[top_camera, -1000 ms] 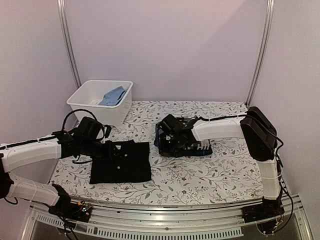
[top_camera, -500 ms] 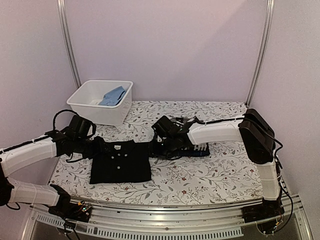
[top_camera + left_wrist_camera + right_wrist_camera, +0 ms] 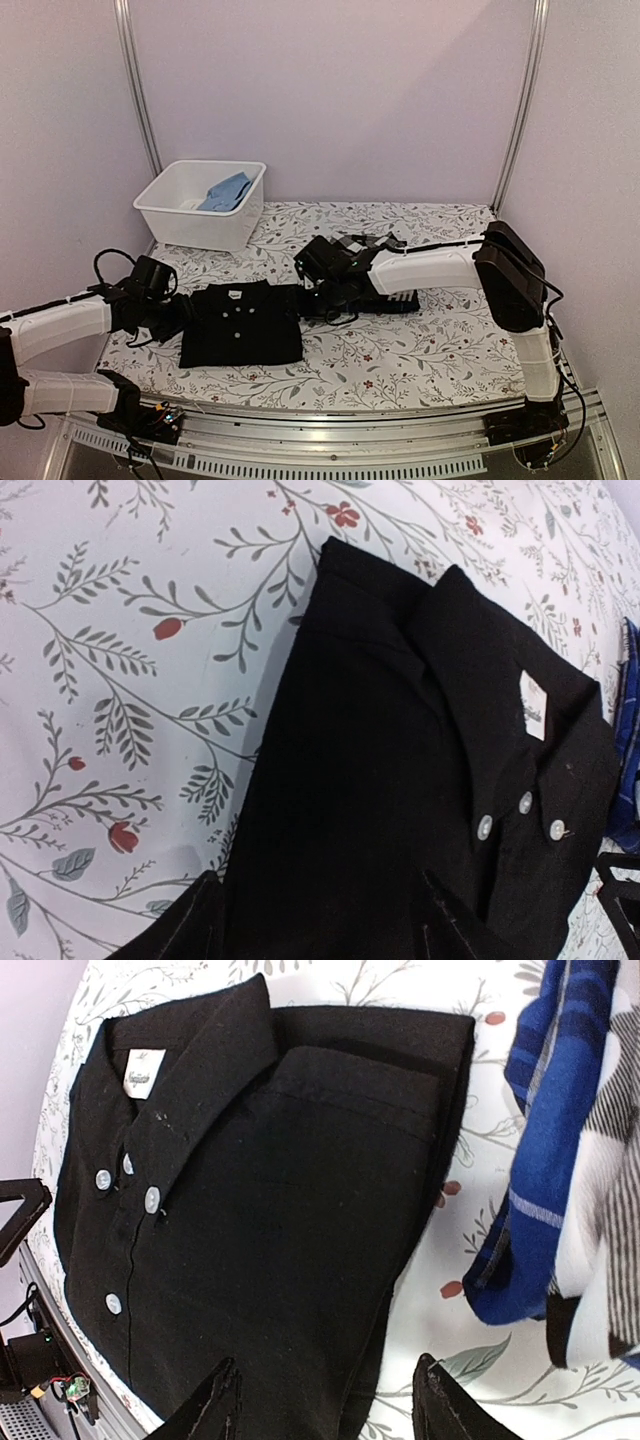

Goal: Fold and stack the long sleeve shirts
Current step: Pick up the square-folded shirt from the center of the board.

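Note:
A plain black collared long sleeve shirt [image 3: 242, 322] with small white buttons [image 3: 485, 826] lies folded on the flowered table [image 3: 420, 350], left of centre. My left gripper [image 3: 186, 310] hangs open over its left edge, the fingers [image 3: 190, 925] straddling dark cloth in the left wrist view. Open as well, my right gripper [image 3: 306, 297] is at the shirt's upper right edge, one finger [image 3: 215, 1400] over the cloth [image 3: 250, 1210] and the other over the table. A checked blue, black and white shirt [image 3: 398, 301] [image 3: 570, 1160] lies just right of it, partly hidden under the right arm.
A white bin [image 3: 165, 207] holding a light blue cloth [image 3: 226, 191] stands at the back left, close behind the black shirt. Purple walls and two metal posts enclose the table. A metal rail runs along the near edge.
My right gripper left the checked shirt, moved left to the black shirt's edge and opened. My left gripper drew back left off the black shirt and opened wider.

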Controlling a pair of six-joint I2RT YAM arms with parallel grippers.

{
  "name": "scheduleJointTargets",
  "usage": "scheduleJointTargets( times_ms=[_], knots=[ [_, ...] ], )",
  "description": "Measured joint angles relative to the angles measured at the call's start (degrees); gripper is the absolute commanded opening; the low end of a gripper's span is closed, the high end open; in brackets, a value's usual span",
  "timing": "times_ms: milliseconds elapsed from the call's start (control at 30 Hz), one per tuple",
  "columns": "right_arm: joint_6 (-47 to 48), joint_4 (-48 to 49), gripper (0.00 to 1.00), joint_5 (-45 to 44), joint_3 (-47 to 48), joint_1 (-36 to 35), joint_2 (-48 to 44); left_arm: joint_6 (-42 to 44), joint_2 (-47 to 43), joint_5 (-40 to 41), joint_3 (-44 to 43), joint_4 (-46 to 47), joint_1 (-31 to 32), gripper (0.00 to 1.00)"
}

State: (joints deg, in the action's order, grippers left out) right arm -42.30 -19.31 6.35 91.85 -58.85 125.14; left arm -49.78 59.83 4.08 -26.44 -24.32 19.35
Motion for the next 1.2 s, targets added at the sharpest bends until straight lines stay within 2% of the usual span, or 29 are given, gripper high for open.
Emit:
scheduleJointTargets(
  times_ms=[500,667,867,900,1000,1100,1167,1200],
  knots=[
    [1.20,-0.20,0.54,1.11,3.91,-0.55,4.90,-2.36,4.59,1.70,4.13,6.08,-1.05,0.61],
    [1.16,-0.20,0.51,1.49,5.84,-1.01,6.27,-2.32,6.47,-0.39,4.26,10.12,-1.16,0.54],
    [1.07,-0.35,0.38,1.99,8.46,-1.27,8.15,-2.34,7.45,-3.26,4.87,13.31,-1.27,0.39],
    [1.22,-0.44,0.34,2.01,8.63,-1.27,8.24,-2.32,7.48,-3.72,4.96,13.38,-1.27,0.35],
    [1.25,-1.16,0.21,2.01,9.51,-1.27,8.87,-2.34,7.48,-4.98,5.40,13.70,-1.27,0.13],
    [1.31,-2.51,0.07,1.97,10.97,-1.27,9.81,-2.43,7.34,-6.29,5.55,12.96,-1.27,0.00],
    [1.62,-3.48,0.00,1.97,12.13,-1.27,10.36,-2.27,6.64,-6.95,5.53,12.52,-1.27,0.00],
    [1.95,-4.00,0.00,1.92,12.74,-1.27,10.49,-2.34,6.01,-7.26,5.46,12.02,-1.27,0.00]
  ],
)
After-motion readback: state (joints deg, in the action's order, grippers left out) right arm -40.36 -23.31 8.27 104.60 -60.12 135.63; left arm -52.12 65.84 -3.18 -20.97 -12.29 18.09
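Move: The square-folded black shirt's middle lies about 11 cm to the right of the left hand, level with it fore and aft and 4 cm below; the white bin is roughly 27 cm ahead of this hand. From the right hand the shirt's middle is some 12 cm left, 4 cm back and 3 cm down, with the checkered shirt stack about 14 cm to its right and 6 cm farther out. Both hands sink about 3 cm, the right also sliding 4 cm left, and close, pinching the black shirt's opposite sides. ##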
